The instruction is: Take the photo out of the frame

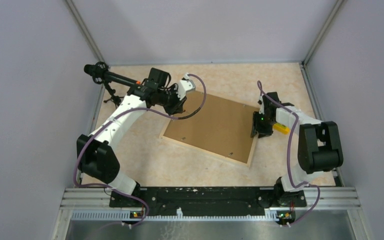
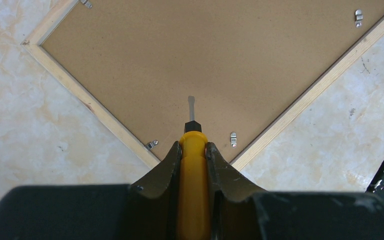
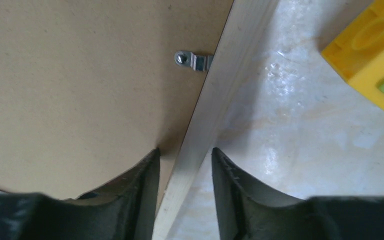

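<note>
The frame point(image 1: 215, 125) lies face down mid-table, showing its brown backing board point(image 2: 205, 55) and pale wood edges point(image 3: 230, 65). The photo is hidden under that board. My left gripper point(image 2: 194, 145) is shut on a yellow-handled screwdriver point(image 2: 194, 190), and its blade tip point(image 2: 191, 107) hovers over the board near the frame's far-left corner point(image 1: 177, 102). My right gripper point(image 3: 185, 152) straddles the frame's right edge point(image 1: 260, 131). One finger is over the board and one over the table, with small gaps to the wood on both sides.
Small metal retaining tabs point(image 2: 233, 139) point(image 2: 152, 145) point(image 3: 192, 61) sit along the board's rim. A yellow block point(image 1: 280, 128) point(image 3: 372, 47) lies on the table just right of the frame, close to my right gripper. Grey walls enclose the table on three sides.
</note>
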`<state>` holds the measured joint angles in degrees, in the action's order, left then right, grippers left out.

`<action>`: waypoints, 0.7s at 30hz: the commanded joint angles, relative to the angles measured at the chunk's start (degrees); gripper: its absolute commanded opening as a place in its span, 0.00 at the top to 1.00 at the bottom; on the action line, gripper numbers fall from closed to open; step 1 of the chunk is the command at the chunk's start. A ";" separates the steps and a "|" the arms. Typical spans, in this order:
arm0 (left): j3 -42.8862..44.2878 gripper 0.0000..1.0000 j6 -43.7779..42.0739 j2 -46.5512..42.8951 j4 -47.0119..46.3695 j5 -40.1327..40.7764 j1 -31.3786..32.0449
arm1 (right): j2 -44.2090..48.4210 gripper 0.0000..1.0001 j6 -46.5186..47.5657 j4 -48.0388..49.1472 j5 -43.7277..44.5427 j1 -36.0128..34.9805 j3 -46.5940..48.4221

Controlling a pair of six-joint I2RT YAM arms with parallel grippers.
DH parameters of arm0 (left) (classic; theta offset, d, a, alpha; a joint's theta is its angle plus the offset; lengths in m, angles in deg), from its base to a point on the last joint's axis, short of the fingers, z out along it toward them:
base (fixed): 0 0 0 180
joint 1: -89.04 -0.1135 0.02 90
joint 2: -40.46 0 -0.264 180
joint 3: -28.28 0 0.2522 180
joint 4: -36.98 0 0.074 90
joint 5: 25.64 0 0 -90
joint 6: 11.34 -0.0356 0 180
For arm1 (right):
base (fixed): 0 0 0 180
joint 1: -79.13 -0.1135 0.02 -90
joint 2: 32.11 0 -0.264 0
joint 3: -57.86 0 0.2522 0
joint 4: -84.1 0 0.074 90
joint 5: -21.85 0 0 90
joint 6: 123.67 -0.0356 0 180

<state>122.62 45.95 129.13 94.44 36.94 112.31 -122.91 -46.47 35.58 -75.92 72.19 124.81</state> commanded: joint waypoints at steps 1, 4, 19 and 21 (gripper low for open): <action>1.18 1.00 0.59 -1.62 -1.38 -0.23 -0.33 | -4.28 0.66 0.09 1.04 2.95 0.43 4.77; 0.88 1.00 0.67 -1.84 -1.43 0.32 -0.33 | -7.21 0.78 1.30 0.67 3.62 0.42 7.64; 0.17 1.00 -0.62 -2.13 -0.20 1.89 -0.33 | -22.89 1.00 19.41 -7.07 3.48 0.90 29.11; -0.08 1.00 -0.99 -2.32 0.10 1.80 -0.33 | -21.91 0.98 19.48 -6.62 3.57 0.94 29.89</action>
<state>122.60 45.86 129.10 94.48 38.76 112.31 -144.31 -33.88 26.57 -75.48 72.62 152.35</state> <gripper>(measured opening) 0.237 0.070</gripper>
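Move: The frame lies face down. Its right-hand rail already passes between my open right fingers, about 1 cm ahead and 1 cm down. On that rail a metal clip sits some 6 cm ahead. The frame's near right corner is about 16 cm back and 3 cm left. The yellow box is roughly 14 cm right and 6 cm ahead. From my left hand, the rail's grip spot is some 42 cm right, 4 cm back and 18 cm down. I shut my right fingers on the frame's right rail while easing forward at almost the same height, until they pinch it from both sides. Then, keeping the pinch, I push the rail straight forward over the table, about 9 cm of forward travel in all, speeding up and then slowing, and turn the wrist some 10 degrees counter-clockwise. ##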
